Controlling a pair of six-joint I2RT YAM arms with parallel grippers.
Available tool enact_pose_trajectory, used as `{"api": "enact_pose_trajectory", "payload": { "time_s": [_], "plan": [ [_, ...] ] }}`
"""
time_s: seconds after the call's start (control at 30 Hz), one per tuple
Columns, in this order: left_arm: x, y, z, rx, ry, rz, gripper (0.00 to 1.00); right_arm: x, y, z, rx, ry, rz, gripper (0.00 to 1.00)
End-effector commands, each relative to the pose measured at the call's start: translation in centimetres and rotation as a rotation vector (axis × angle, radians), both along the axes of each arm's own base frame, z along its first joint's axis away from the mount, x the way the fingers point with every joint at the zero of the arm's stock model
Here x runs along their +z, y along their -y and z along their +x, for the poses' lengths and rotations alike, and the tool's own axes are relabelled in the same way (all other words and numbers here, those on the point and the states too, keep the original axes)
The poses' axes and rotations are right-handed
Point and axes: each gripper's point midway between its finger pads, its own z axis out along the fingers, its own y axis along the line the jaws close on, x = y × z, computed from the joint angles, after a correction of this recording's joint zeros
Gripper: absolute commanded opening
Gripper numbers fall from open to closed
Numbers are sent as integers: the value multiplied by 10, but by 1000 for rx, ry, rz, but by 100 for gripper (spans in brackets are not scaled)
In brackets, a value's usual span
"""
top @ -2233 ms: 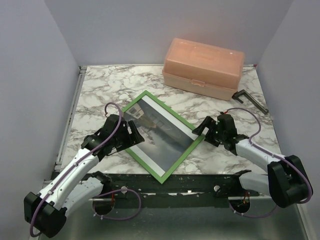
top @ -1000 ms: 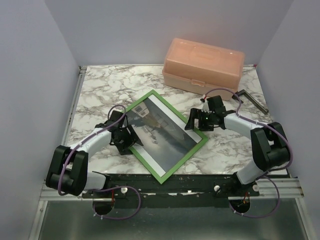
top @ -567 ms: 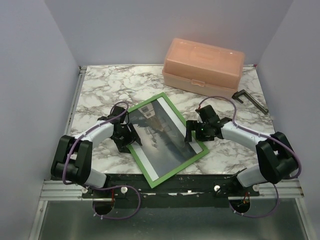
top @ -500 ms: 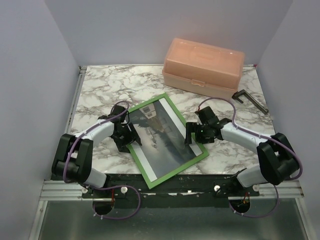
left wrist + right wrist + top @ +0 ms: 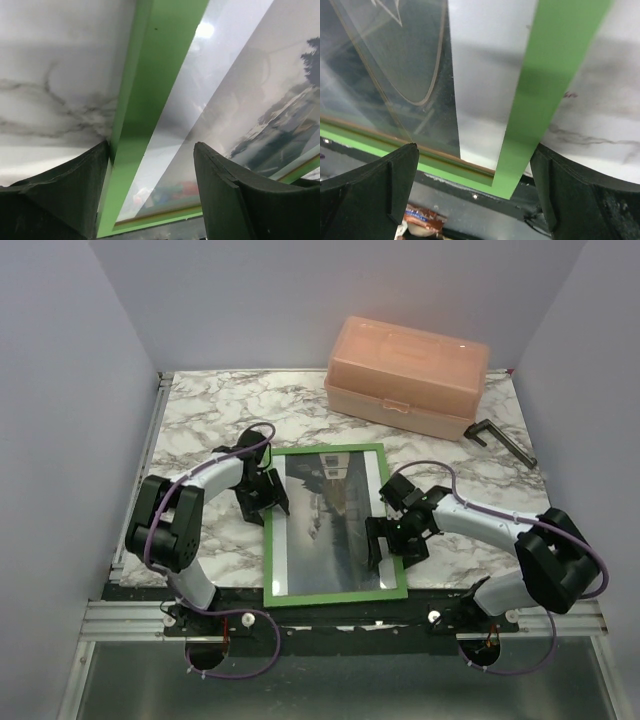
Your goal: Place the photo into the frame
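Observation:
The green frame (image 5: 334, 597) lies flat and face up on the marble table, squared to the near edge. The grey misty photo (image 5: 325, 520) shows behind its glass. My left gripper (image 5: 265, 492) stands open astride the frame's left bar; in the left wrist view the green bar (image 5: 155, 75) runs between its fingers (image 5: 70, 200), the left one against the bar's outer edge and the other over the photo (image 5: 270, 100). My right gripper (image 5: 388, 540) is open astride the right bar (image 5: 555, 65), close to the near right corner, with the photo's white border (image 5: 485, 75) beside it.
A peach plastic box (image 5: 405, 377) stands at the back right. A small black clamp-like tool (image 5: 497, 440) lies to its right. The black front rail (image 5: 330, 618) runs just below the frame's near edge. Pale grey walls close in both sides.
The frame has turned clockwise from a tilted, diamond-like lie to square with the table edge. My left gripper moved lower and my right gripper came nearer.

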Motion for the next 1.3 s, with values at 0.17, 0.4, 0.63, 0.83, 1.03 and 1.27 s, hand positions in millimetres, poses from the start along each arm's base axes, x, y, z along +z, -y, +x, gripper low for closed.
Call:
{"api": "enact_pose_trajectory", "payload": {
  "time_s": [0.17,0.4,0.63,0.83,1.03,1.27],
  "plan": [
    [4,57,61,-112,108,-70,69,15,-40,-13,22,-84,138,100],
    [4,85,83,-176,94,-64,69,28,-65,-12,72,-72,202,100],
    [1,113,90,-232,71,-70,70,29,-93,-30,179,-93,233,100],
    [2,125,90,-254,74,-81,71,30,-121,-39,237,-91,261,100],
    [3,107,95,-289,85,31,81,26,-120,-33,230,-73,181,100],
    [53,49,115,-275,235,294,97,14,-85,-24,194,-25,-16,100]
  ]
}}
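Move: The frame, lying squared up with the photo in it, has its middle about 12 cm to the left hand's right and level with it, 2 cm below. Its left bar runs just inside the left hand's outer finger, some 2 cm left of the hand point. From the right hand the frame's middle is about 11 cm ahead and 12 cm left, 2 cm below; its near-right corner is roughly 9 cm back and 3 cm right. The orange box stands about 40 cm ahead and 3 cm right. With its outer finger already against the frame's left bar, the left hand pushes it along forward and right, about 13 cm out, turning some 15 degrees clockwise; at the end it eases back slightly and opens wider. The right hand, wide open with its outer finger at the right bar near the near corner, sweeps back and left about 8 cm, then on left and forward while rising a little. ##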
